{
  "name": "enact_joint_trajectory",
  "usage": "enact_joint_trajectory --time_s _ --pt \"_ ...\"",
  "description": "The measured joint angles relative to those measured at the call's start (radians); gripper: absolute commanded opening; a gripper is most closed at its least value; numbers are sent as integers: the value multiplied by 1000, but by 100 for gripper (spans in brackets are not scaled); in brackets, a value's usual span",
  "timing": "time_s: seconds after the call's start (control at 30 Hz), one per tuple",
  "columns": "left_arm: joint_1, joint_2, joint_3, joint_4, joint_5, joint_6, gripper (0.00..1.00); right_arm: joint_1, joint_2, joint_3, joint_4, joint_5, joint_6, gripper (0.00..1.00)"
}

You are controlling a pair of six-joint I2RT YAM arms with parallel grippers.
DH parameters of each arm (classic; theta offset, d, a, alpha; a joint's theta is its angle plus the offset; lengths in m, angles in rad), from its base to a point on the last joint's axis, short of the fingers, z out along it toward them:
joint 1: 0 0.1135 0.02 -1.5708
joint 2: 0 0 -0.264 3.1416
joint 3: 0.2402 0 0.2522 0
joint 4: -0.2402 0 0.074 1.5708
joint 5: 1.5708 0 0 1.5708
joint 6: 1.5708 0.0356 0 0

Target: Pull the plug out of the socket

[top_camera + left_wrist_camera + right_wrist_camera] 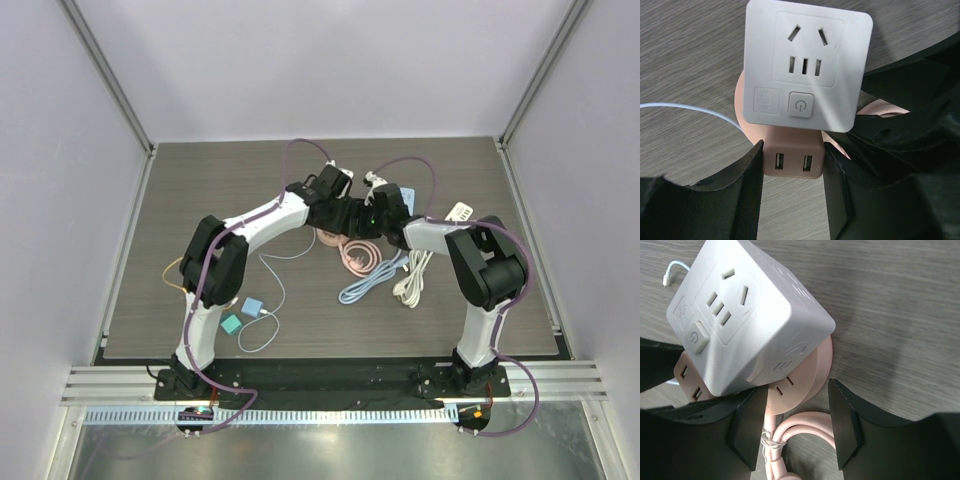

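A white cube plug (807, 65) sits pressed into a pink round socket (805, 380) whose pink cable (800, 425) loops toward the camera. My left gripper (792, 170) is shut on the socket's pink USB block (792, 162), with both pads against its sides. My right gripper (797, 425) stands open astride the socket's rim and cable. Its left finger (747, 425) is close to the pink body, and the right finger (845, 425) stands apart from it. From above, both grippers (348, 212) meet at mid-table and hide the plug.
The pink cable coil (358, 255) lies just in front of the grippers. A light blue cable (370, 283) and a white cable (412, 280) lie to the right. A white power strip (460, 212) is further right. Two small chargers, one blue and one teal green, with a thin white cord lie on the left.
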State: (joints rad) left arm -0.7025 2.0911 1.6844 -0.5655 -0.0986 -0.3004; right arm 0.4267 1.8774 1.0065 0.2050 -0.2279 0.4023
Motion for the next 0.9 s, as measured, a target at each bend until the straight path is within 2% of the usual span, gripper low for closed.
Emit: enact_joint_trajectory --time_s 0.23,0.37,0.57,0.73,0.9 --pt "10 -55 -101 89 -50 -14 0 42 38 92 -87 74 -15 57" --pt "14 -60 -105 89 -50 -47 0 55 39 108 -113 103 -23 57" --pt "63 -48 -60 25 35 -152 0 70 55 137 -122 154 -34 57" --pt "69 -48 -48 -5 16 -172 0 82 80 164 -115 160 -33 57" --pt "67 -58 51 -38 0 -185 0 85 104 192 -106 179 -31 57"
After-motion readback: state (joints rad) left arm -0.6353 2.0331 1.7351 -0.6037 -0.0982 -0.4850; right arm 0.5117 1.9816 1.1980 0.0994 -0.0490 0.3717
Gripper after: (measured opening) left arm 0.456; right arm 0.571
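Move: The pink plug is already pinched in the left hand and still sits on the round pink socket, whose middle is about 2 cm ahead, 1 cm right and 3 cm below. The white cube stands some 4 cm ahead and 2 cm right of that hand, at its height; the pink cord coil lies roughly 3 cm back, 7 cm right, 4 cm down. From the right hand the socket is about 3 cm ahead, 4 cm left, 1 cm below. The pink plug, kept pinched, is first carried about 2.5 cm left while the left hand turns some 10 degrees counter-clockwise, then pulled up quickly off the socket by about 4 cm, going a little forward. The right hand, fingers still part-open with one against the socket under the white cube, pushes forward and left, its left side dipping slightly. ##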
